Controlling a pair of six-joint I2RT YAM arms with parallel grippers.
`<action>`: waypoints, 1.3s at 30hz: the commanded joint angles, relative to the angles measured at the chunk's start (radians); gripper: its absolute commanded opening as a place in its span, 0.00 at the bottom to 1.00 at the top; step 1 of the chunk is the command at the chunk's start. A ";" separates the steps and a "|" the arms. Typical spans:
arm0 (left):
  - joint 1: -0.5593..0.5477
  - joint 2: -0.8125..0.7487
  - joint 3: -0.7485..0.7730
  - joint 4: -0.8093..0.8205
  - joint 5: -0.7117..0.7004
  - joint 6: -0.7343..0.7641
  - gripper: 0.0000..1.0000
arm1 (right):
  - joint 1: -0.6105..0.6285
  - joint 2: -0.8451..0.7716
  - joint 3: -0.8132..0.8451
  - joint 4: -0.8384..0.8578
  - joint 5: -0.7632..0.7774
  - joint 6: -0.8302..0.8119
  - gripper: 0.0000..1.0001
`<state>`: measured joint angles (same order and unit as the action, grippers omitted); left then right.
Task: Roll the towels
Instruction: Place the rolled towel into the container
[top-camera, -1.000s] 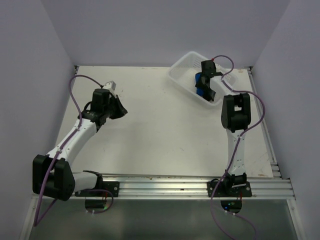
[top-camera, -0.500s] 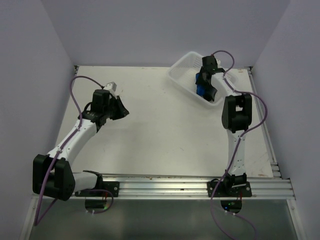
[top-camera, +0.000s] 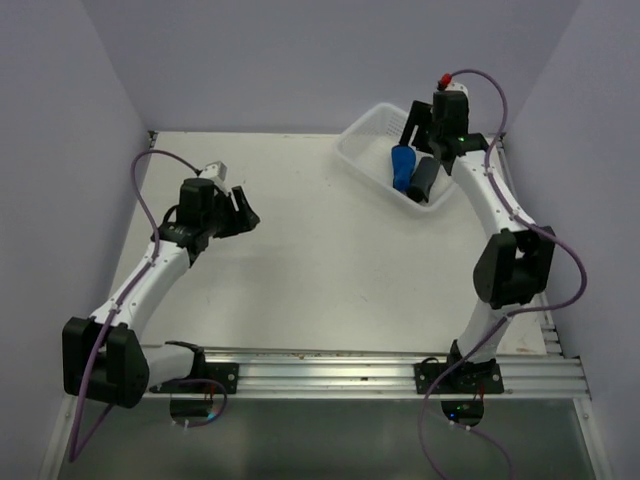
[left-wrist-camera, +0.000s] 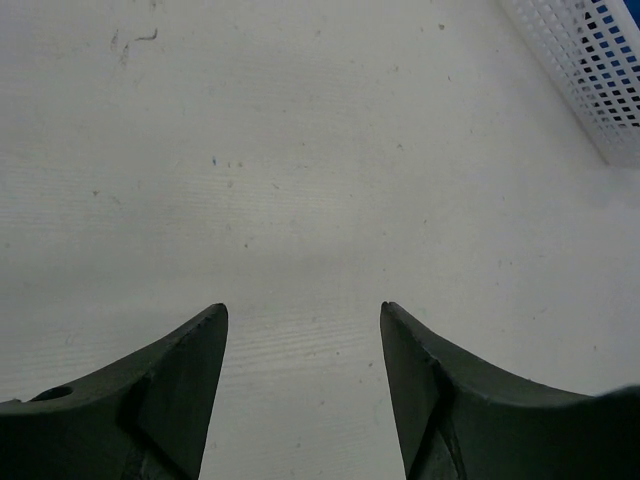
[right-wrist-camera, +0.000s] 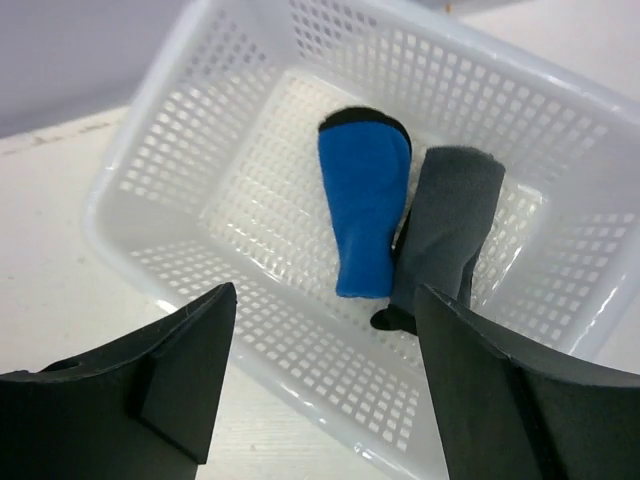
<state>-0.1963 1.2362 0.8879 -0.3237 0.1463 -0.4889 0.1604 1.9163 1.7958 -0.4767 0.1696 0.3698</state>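
Two rolled towels lie side by side in the white basket (top-camera: 362, 150) at the back right. One is a bright blue roll (top-camera: 400, 164) (right-wrist-camera: 362, 210). The other is a dark grey-purple roll (top-camera: 424, 178) (right-wrist-camera: 447, 225) with a black end. My right gripper (top-camera: 420, 124) (right-wrist-camera: 324, 290) hangs open above the basket's far side and holds nothing, and both rolls lie beyond its fingertips in the right wrist view. My left gripper (top-camera: 243, 212) (left-wrist-camera: 303, 305) stands open over bare table at the left.
The basket's perforated wall (left-wrist-camera: 590, 60) shows at the top right of the left wrist view. Grey walls close in the table on the left, back and right. The arm bases and a metal rail (top-camera: 330, 370) run along the near edge.
My right gripper has lifted out of the basket toward the back and opened wider, and the dark roll now shows beside the blue one. My left gripper has opened from shut.
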 joint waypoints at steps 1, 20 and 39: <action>0.014 -0.059 0.016 0.012 -0.054 0.029 0.67 | 0.031 -0.187 -0.122 0.124 -0.079 -0.065 0.77; 0.020 -0.222 -0.018 0.055 -0.215 0.070 0.91 | 0.146 -1.027 -0.879 -0.026 0.005 -0.019 0.99; 0.020 -0.244 -0.040 0.083 -0.241 0.088 0.99 | 0.145 -0.990 -0.885 -0.045 0.114 0.034 0.99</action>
<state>-0.1837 0.9977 0.8524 -0.3000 -0.0998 -0.4255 0.3065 0.9337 0.9203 -0.5266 0.2558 0.3862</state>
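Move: The blue rolled towel lies in the container roughly 4 cm ahead of the empty right hand, level with it sideways and about 18 cm below. The grey rolled towel is some 6 cm to the right of the blue one and 3 cm nearer; the container's middle is about 6 cm ahead of the hand. From the left hand the blue towel is about 24 cm ahead, 42 cm right and 12 cm below. Quickly back towards its base, the right hand draws off about 24 cm from above the container and towels to over bare table, arching up some 7 cm at first and sinking again to its starting height, fingers spreading fully. The left hand lifts about 6 cm and goes 5 cm left, tipping up some 15 degrees as its fingers open wide. ##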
